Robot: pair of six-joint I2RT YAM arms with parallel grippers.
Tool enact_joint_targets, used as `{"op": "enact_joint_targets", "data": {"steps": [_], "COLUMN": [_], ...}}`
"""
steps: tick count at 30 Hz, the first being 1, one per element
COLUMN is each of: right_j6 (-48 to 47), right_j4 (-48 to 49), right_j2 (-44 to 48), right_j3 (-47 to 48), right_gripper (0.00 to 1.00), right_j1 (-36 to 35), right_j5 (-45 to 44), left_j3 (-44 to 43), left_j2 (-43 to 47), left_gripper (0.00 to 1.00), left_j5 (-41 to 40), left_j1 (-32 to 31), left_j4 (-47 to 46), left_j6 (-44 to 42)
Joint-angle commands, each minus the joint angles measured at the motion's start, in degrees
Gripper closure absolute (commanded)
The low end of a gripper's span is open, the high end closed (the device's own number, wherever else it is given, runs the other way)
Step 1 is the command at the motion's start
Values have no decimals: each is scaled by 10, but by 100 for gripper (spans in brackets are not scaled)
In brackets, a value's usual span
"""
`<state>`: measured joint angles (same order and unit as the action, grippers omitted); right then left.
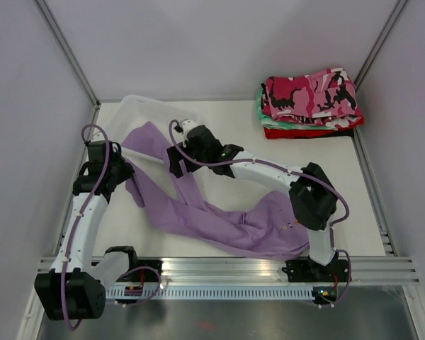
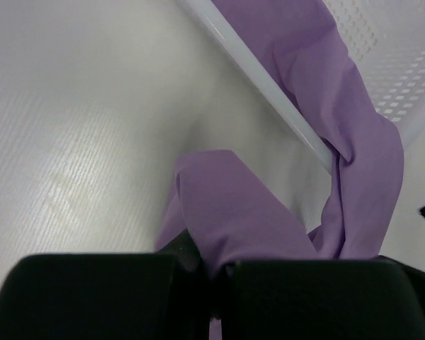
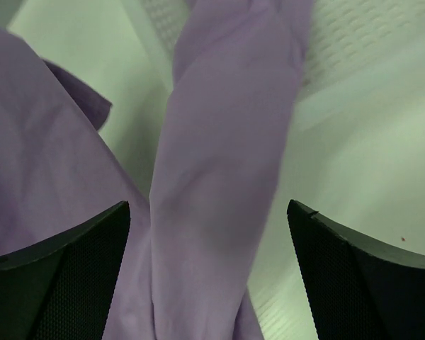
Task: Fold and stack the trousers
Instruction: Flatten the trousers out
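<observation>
The lilac trousers (image 1: 219,216) lie crumpled across the table, with one leg reaching up over the rim of a white basket (image 1: 145,110). My left gripper (image 1: 129,178) is shut on a fold of a lilac leg (image 2: 234,212), pinching it between the closed jaws (image 2: 216,265). Over the other lilac leg (image 3: 219,177) hovers my right gripper (image 1: 176,163), wide open (image 3: 209,241); the cloth passes under the gap and neither of its fingers (image 3: 71,262) touches it. The camouflage trousers (image 1: 312,95) sit folded on a pile at the back right.
Under the camouflage pair lie a green-and-white folded garment (image 1: 263,113) and a red one (image 1: 297,132). The perforated basket (image 2: 411,71) stands at the back left, its rim (image 2: 269,92) under the lilac leg. Walls close in the table on three sides.
</observation>
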<state>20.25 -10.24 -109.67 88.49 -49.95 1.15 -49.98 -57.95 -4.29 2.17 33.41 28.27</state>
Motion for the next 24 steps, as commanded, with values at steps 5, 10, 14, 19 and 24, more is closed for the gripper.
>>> {"op": "enact_joint_targets", "data": {"steps": [5,10,14,19,24], "right_j6": [-123,-144,-153,-168,-159], "right_j4": [-9,-28,-39,-44,-9], "right_j2": [-28,-56,-91,-68,37], "right_j3": [8,20,43,58,85], "right_gripper": [2,2,18,98,100], "right_j1": [-31,-44,-56,-56,-56], "right_j5": [57,-5,-53,-98,-15], "left_j3": [-24,-17,-14,-30,-43], "left_j2": [72,91,100,101,94], "left_gripper": [98,98,98,98,98], "left_j5": [-41,-35,-47,-45,-28], "left_j1": [1,1,1,1,2], "left_j4": [53,58,64,77,83], "left_j6": [27,21,18,16,7]}}
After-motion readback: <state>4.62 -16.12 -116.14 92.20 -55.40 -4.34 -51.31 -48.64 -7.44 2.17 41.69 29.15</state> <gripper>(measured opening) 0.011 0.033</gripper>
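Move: The hanging trouser leg that the right hand goes for is close by: some 2 cm back, 1 cm left and 7 cm below it. The laundry basket's middle is about 11 cm ahead of the right hand, 6 cm left and 11 cm down; the trousers' wide part lies roughly 21 cm back, 22 cm right and 14 cm below. From the left hand, already pinching a bunch of trousers, that leg is 1 cm ahead, 14 cm right and 7 cm down. The right hand shuts its wide-open fingers on the hanging trouser leg and pinches it, having sunk about 7.5 cm and eased back while rolling its left side down nearly 20 degrees; once closed, it starts up again by some 2 cm. The left hand keeps its pinch on the bunch and draws back and up, away from the basket. ##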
